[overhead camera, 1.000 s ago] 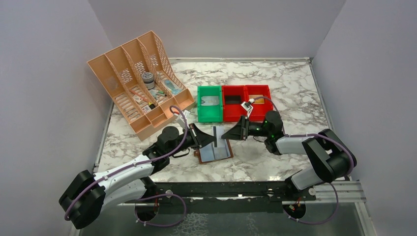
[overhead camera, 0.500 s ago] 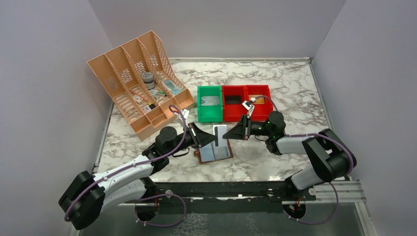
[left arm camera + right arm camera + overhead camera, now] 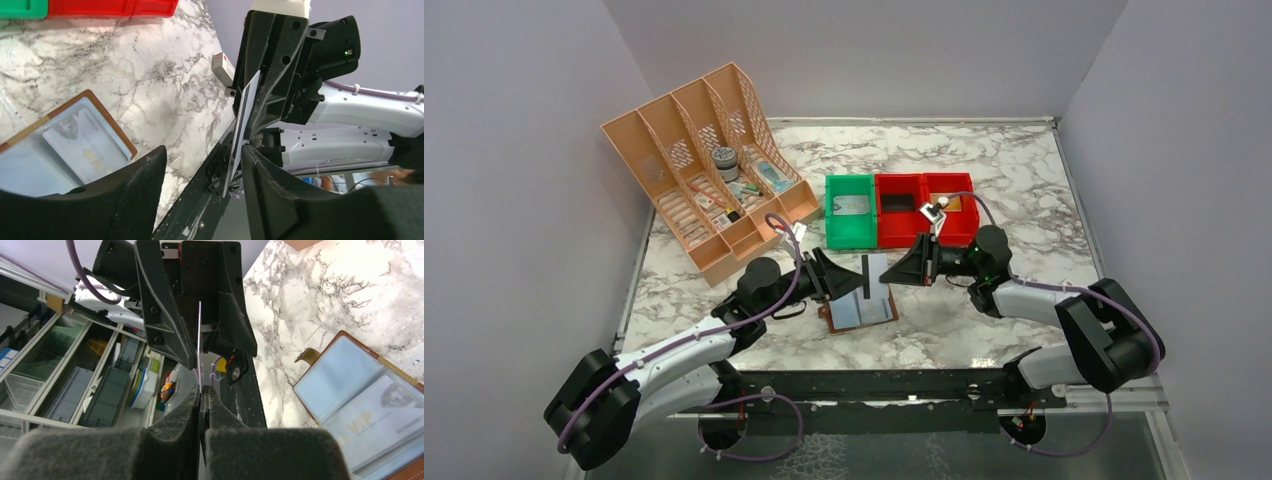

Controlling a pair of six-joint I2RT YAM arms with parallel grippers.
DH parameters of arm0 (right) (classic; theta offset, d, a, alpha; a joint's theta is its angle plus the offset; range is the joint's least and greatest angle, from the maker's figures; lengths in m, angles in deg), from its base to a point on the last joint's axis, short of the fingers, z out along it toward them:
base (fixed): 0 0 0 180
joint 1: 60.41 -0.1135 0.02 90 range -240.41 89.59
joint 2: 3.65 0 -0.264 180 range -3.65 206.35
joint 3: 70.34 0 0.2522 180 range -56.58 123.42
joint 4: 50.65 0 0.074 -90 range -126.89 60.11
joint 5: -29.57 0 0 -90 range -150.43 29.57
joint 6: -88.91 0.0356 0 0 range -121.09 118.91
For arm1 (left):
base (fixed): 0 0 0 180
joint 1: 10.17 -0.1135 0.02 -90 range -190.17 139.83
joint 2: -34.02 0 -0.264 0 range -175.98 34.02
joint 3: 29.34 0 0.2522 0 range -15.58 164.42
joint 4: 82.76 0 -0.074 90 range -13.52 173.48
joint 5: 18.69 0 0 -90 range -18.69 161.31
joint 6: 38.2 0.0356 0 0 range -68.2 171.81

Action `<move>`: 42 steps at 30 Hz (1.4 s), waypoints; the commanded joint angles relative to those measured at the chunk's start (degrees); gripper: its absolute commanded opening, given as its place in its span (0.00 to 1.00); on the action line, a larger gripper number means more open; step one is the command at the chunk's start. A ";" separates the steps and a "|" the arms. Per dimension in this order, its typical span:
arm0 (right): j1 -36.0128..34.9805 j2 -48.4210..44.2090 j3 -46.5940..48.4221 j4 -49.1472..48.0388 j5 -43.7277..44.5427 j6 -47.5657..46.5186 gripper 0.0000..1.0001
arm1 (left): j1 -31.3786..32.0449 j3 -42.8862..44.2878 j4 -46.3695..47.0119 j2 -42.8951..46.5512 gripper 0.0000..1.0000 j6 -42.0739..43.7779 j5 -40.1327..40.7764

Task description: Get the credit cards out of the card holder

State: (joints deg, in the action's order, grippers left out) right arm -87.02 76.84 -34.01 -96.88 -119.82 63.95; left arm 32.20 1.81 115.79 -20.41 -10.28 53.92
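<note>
The brown card holder (image 3: 860, 312) lies open on the marble, and one pale credit card (image 3: 372, 417) still sits in its right pocket. Another credit card (image 3: 871, 274) is held roughly flat in the air above it. My right gripper (image 3: 201, 396) is shut on that card's right edge; the card (image 3: 199, 340) shows as a thin line running out from the pinched jaws. My left gripper (image 3: 202, 155) faces it from the left, open. The card (image 3: 245, 117) reaches in between the left fingers, close beside the right-hand one. The holder (image 3: 75, 145) lies below and to the left.
A peach desk organiser (image 3: 709, 165) with small items stands at the back left. A green bin (image 3: 851, 210) and red bins (image 3: 924, 205) sit just behind the grippers. A small white-and-red box (image 3: 222, 64) shows beside the right gripper.
My right gripper has closed on the raised card, and my left gripper, shut on it earlier, has opened. The right arm has shifted slightly right.
</note>
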 commanded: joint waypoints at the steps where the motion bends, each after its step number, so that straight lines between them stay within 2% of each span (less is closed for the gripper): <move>1: 0.27 -4.26 1.75 12.23 3.67 -8.06 0.01 | -0.43 -1.24 1.00 1.32 0.65 0.17 0.40; 4: 0.26 -7.53 3.02 22.02 8.22 -13.32 0.01 | -0.72 -1.20 -0.57 2.60 0.82 1.05 1.06; 5: 0.25 -8.63 3.47 25.12 9.87 -15.10 0.01 | -0.74 -0.84 -2.18 3.08 0.95 1.80 1.47; 6: 0.24 -9.54 4.06 27.62 11.18 -16.65 0.01 | -0.87 -0.28 -4.48 3.62 0.99 2.74 2.34; 11: 0.31 -13.47 6.26 36.90 15.79 -22.95 0.01 | -0.99 3.75 -18.91 6.12 0.99 8.60 7.55; 15: 0.24 -15.05 6.43 37.51 16.84 -24.69 0.01 | -1.11 8.04 -30.10 7.33 0.99 14.15 12.48; 26: 0.24 -17.89 6.26 38.42 17.31 -29.76 0.01 | -1.17 16.89 -46.59 5.45 0.99 24.65 22.96; 35: 0.24 -20.06 10.71 46.64 25.78 -39.92 0.01 | -1.48 24.47 -56.92 2.92 0.99 33.81 34.86; 39: 0.24 -18.76 12.46 47.54 27.15 -42.37 0.01 | -5.03 27.14 -60.21 0.06 0.99 36.61 36.84; 42: 0.24 -17.96 13.01 46.47 27.39 -44.09 0.01 | -11.49 27.76 -60.93 -0.15 0.99 38.04 32.91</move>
State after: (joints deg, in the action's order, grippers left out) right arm -86.96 57.91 -22.91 -50.76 -95.34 24.19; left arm 27.19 27.36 58.97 -20.17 23.51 86.53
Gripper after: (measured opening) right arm 0.014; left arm 0.992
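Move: The right gripper holds the credit card; the tray it is carried towards has its middle red compartment some 22 cm ahead, 4 cm right and 14 cm below. The green compartment lies about 22 cm ahead and 7 cm left, and the open card holder about 2 cm back, 4 cm left and 16 cm below. From the empty left gripper the card stands about 4 cm right and 1 cm ahead, level in height; the holder is straight below by 16 cm, 2 cm right. Keep the right fingers shut on the card and carry it forward about 6 cm and 3 cm right towards the tray, pausing midway, while dipping the fingertips some 20 degrees and swinging them clockwise. Meanwhile open the already freed left gripper fully and draw it left about 12 cm, with some 7 cm forward, away from card and holder, tipping its fingers well down. ##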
